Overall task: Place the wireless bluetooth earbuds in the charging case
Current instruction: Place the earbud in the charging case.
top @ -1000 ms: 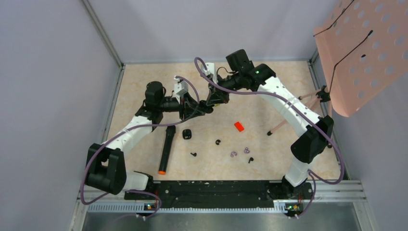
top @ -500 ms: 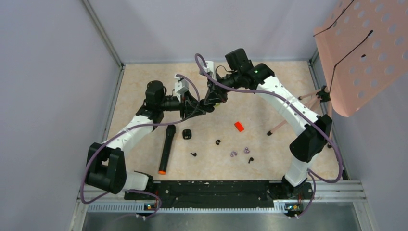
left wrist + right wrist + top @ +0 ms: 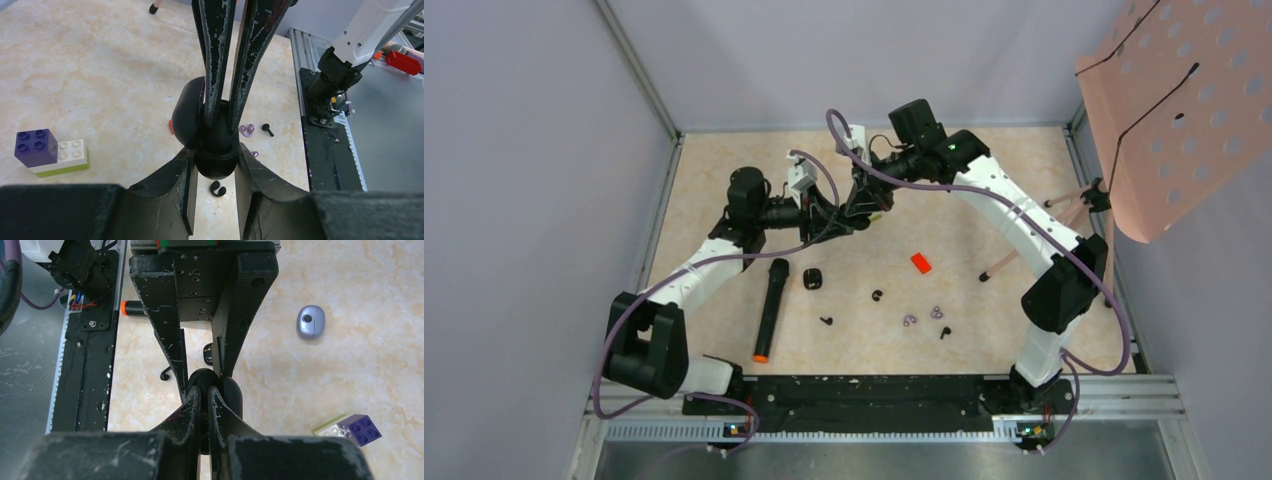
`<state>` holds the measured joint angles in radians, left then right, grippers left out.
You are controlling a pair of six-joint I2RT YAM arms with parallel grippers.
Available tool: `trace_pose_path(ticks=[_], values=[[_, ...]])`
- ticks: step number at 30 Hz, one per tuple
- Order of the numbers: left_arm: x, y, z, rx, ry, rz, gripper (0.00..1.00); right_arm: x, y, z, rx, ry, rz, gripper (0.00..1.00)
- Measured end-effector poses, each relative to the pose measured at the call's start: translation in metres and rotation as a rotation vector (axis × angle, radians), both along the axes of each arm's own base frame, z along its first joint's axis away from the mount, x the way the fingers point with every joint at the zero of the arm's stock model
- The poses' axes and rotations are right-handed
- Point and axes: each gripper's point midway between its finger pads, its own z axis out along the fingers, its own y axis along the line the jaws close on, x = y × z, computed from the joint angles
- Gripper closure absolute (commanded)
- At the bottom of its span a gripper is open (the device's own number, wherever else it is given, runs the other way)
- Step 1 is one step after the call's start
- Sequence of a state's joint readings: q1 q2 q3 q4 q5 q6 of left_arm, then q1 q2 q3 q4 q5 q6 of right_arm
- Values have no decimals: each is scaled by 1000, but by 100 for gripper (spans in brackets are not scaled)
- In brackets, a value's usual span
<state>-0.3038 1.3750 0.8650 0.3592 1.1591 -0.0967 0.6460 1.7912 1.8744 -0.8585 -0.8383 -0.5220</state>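
Observation:
My left gripper (image 3: 215, 152) is shut on the black, rounded charging case (image 3: 216, 162) and holds it above the table, its lid (image 3: 186, 117) swung open to the left. My right gripper (image 3: 204, 390) comes in from the opposite side, shut, with its tips pressed against the case (image 3: 201, 379). I cannot tell whether anything sits between those tips. Loose wireless bluetooth earbuds lie on the table: a C-shaped one (image 3: 877, 295), and stemmed ones (image 3: 826, 321) (image 3: 944, 333). The C-shaped earbud (image 3: 217, 188) shows below the case.
A black microphone with an orange end (image 3: 769, 310), a small black piece (image 3: 812, 279), a red block (image 3: 921, 263) and pale purple rings (image 3: 910, 320) lie near the earbuds. A purple, white and green brick stack (image 3: 50, 152) and a blue-grey oval object (image 3: 310, 321) sit further back.
Of the grippers, joined at the case, the right one has drifted slightly left and the left one has hardly moved. Nothing on the table has moved.

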Motion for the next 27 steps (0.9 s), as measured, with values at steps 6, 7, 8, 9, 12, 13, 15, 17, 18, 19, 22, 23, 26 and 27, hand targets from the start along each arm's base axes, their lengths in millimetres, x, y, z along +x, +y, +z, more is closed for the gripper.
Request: trace_pose_path(ticks=[6,7,8,9,12,13,15,17,18,19,22,23,26,27], values=[[3,-1,2,-8,-14,5,100,0,-1,0,-8,-17,9,100],[3,-1,4,-10,-21,5,100,0,-1,-1,-11,-21,13,100],[3,-1,4,-12,-26,5,100,0,-1,-2,-13,-23,17,100],[4,-1,4,-12,-26,5,100,0,-2,-2,-14,-28,19,100],[4,-1,3,-11,-24,5,100,0,-1,-3,-19,-44,24,97],[4,-1,3,-11,-23,5,100,1,-1,-3,-21,-48,24,90],[4,-1,3,-11,-24,7,100,1,-1,-2,-23,-53,26,79],[5,-1,4,-12,-26,8,100,1,-1,-1,-26,-55,23,75],[5,-1,4,-13,-27,9,100,1,-1,-1,-28,-57,21,73],[5,-1,5,-14,-30,9,100,1,-1,0,-29,-59,18,71],[6,-1,5,-16,-36,13,100,0,0,8,-24,-64,12,65],[6,-1,5,-16,-36,14,100,0,1,12,-18,-69,11,65],[7,-1,5,-15,-36,15,100,-3,-1,26,2,-79,1,64],[7,-1,5,-16,-36,15,100,-5,-2,31,9,-80,-4,64]])
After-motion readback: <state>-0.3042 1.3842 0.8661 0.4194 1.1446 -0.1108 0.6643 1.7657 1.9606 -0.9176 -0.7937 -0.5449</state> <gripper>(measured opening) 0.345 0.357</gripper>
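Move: The open charging case is held by one end in the left fingers, its middle about 3 cm to the right of that hand point and 1 cm above it. From the right hand the case's middle is straight below by roughly 2 cm. Far below on the table, counted from the right hand, are the purple-and-white blocks some 13 cm ahead and 2 cm right, a loose black earbud 6 cm back and 4 cm right, and the red block 13 cm right, about level. The earbud at the case's well is first kept under the right fingertips, shut and almost still, while the left hand goes on gripping the case. Then the right fingers open to about a third, let go of the earbud and come up off the case by some 3 cm, easing back slightly near the end. ##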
